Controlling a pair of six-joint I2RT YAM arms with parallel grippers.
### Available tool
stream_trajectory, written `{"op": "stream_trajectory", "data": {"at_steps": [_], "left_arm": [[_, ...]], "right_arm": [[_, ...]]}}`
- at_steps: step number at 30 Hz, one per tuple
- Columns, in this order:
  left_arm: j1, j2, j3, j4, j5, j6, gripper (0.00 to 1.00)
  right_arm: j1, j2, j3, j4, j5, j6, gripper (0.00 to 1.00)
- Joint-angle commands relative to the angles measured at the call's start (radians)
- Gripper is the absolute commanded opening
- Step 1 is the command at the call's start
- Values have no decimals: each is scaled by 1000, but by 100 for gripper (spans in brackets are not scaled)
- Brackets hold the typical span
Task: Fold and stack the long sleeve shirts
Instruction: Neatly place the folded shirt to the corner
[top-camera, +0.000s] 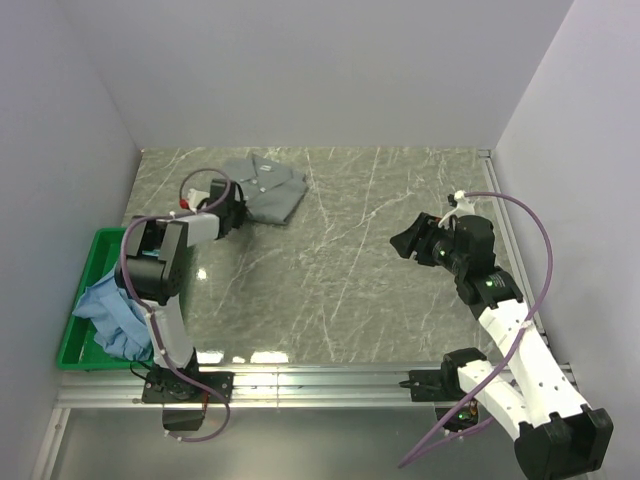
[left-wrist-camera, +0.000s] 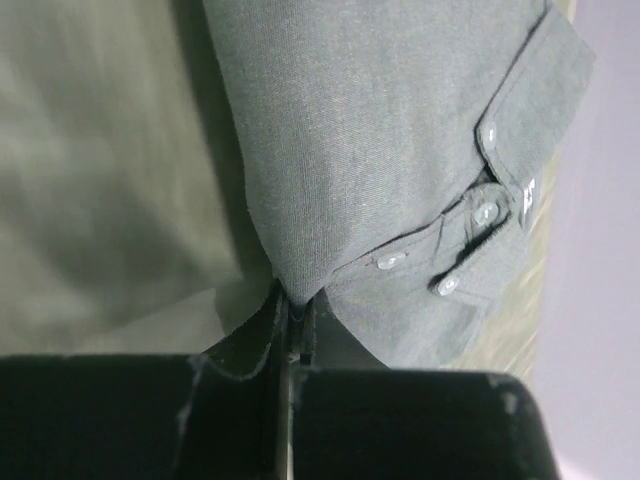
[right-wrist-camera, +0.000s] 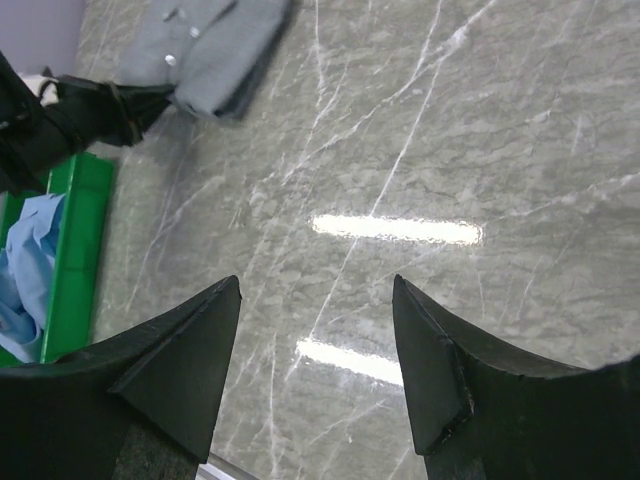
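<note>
A folded grey-green long sleeve shirt (top-camera: 265, 188) lies at the back left of the table, its collar and buttons facing up. My left gripper (top-camera: 238, 212) is at its near left corner, shut on a pinch of the cloth. In the left wrist view the grey shirt (left-wrist-camera: 390, 140) runs down into the closed left gripper (left-wrist-camera: 292, 312). A light blue shirt (top-camera: 118, 310) lies crumpled in the green bin. My right gripper (top-camera: 408, 243) hovers open over the right side of the table, holding nothing. The right wrist view shows the right gripper (right-wrist-camera: 317, 300) over bare marble, and the grey shirt (right-wrist-camera: 205, 45) far off.
A green plastic bin (top-camera: 72, 330) sits at the table's left front edge, seen also as the bin (right-wrist-camera: 75, 250) in the right wrist view. White walls close in the table at the back and both sides. An aluminium rail (top-camera: 320, 382) runs along the near edge.
</note>
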Motion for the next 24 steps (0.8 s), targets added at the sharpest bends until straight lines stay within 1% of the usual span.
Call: {"op": "stream_trajectory", "data": {"at_steps": [1,5,7,12,17,19,22,24], "left_arm": [[84,29,94,-43,-49,-32,0],[172,55,121,-28,-35,-61,0],[195,69,166,-42,-36,-46,0],[303,109,247,-69,-33,-7,1],[368,162,304,-83,-9,26,0],[391,184,348,-97,-3,49,1],[414,236,404,-108,30,79,2],[426,247,422,-106,46,98,7]], "right_arm": [[6,8,54,-7,24,-26,69],[9,32,70,-13,33,-32,69],[7,54,83,-18,33,-35,69],[7,83,108,-31,41,-44,69],[6,98,119,-41,54,-53,69],[6,105,123,-47,57,-55,69],[6,105,128,-53,64,-56,69],[6,100,131,-61,70,-59,69]]}}
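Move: In the far left corner of the table is the shirt's destination, about 27 cm ahead of the left hand, 40 cm to its left and some 4 cm below. The folded grey shirt is already pinched by its near left part, its middle about 11 cm ahead and 6 cm to the right. The green bin lies roughly 23 cm back and 31 cm left. From the right hand the corner is about 48 cm ahead, 86 cm left and 21 cm down. Sweeping to the left with the folded shirt still pinched low over the table, the left hand carries it some 22 cm that way and 7 or 8 cm forward towards the far left corner, slowing at the end. The hand turns about 20 degrees counter-clockwise on the way; the fingers stay shut on the cloth. ##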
